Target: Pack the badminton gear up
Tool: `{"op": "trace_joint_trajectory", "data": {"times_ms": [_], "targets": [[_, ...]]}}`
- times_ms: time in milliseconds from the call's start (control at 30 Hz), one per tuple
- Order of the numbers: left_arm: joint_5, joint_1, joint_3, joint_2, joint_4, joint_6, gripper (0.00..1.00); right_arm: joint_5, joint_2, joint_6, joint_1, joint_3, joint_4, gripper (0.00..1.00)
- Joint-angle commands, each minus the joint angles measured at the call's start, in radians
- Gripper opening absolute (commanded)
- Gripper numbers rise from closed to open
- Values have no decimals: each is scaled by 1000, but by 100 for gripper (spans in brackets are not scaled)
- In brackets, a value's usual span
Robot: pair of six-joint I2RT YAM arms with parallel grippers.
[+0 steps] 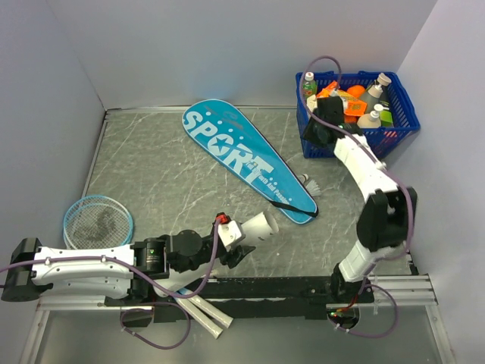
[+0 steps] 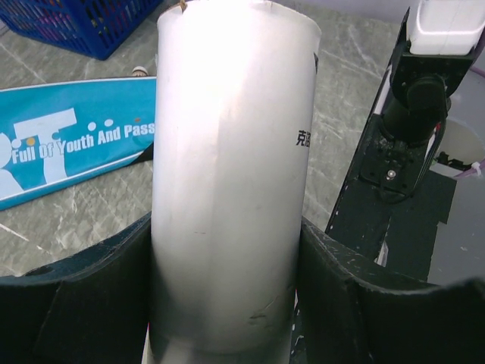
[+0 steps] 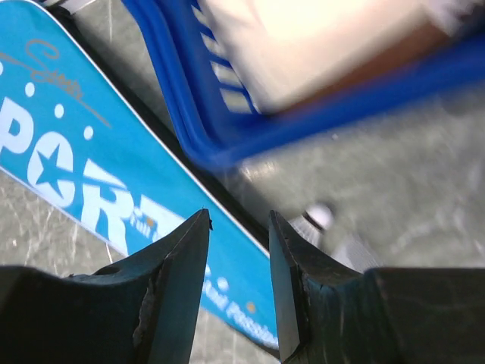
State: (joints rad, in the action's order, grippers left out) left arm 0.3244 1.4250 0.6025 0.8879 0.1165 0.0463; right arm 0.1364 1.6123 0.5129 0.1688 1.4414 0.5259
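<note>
The teal bag (image 1: 244, 157) lettered SPORT lies flat on the table, also showing in the left wrist view (image 2: 68, 144) and the right wrist view (image 3: 83, 152). A small white shuttlecock (image 1: 309, 182) rests by the bag's narrow end, blurred in the right wrist view (image 3: 322, 220). Light-blue racket heads (image 1: 97, 221) lie at the near left, and their white handles (image 1: 206, 317) pass under the left arm. My left gripper (image 1: 239, 241) (image 2: 227, 258) is shut on a white tube (image 1: 259, 225) (image 2: 231, 174). My right gripper (image 1: 317, 130) (image 3: 239, 227) hangs open and holds nothing, above the bag's edge beside the basket.
A blue plastic basket (image 1: 394, 133) (image 3: 220, 129) (image 2: 68, 26) full of bottles and packets stands at the far right corner. White walls close the table on three sides. The arms' black base rail (image 1: 303, 288) runs along the near edge.
</note>
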Motion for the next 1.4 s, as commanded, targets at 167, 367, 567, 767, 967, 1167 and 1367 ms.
{"op": "trace_joint_trajectory", "data": {"times_ms": [167,367,567,767,967,1167,1367], "targets": [[39,12,0,-40,-23,101,1,-86,299,-47,49,191,45,43],[50,12,5,-50,-37,107,1,-81,356,-47,67,194,39,31],[48,12,2,-47,-38,118,1,12,364,-68,77,153,57,15],[47,12,-9,-55,-28,118,1,49,261,-76,86,7,-7,1],[47,14,-17,-56,-18,118,1,100,137,-62,112,-157,-89,0],[47,14,-20,-58,-14,121,1,150,93,-50,118,-240,-130,0],[48,14,-21,-60,-12,121,1,143,120,-47,123,-277,-147,0]]}}
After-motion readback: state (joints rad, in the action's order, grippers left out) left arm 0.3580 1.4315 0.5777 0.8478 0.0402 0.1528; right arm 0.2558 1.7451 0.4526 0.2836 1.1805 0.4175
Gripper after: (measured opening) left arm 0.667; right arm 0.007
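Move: The shuttlecock tucked against the racket bag lies some 18 cm below the right gripper, about 4 cm back and 2 cm to its right. The second shuttlecock is about 4 cm right of that one and 3 cm nearer the base. From the right gripper, the blue basket's middle is about 15 cm ahead and 18 cm right; the racket bag's middle is roughly 3 cm ahead and 19 cm left. From the left gripper, the shuttlecock by the bag is about 33 cm ahead, 23 cm right and 20 cm below. Drop the right gripper about 9 cm past the basket's near-left corner, edging left and slightly forward. Shut its half-open fingers fully there, then draw them back about 6 cm and some 5 cm lower towards the shuttlecock by the bag, tipping them about 15 degrees farther down. Keep the white tube held in the left gripper. ##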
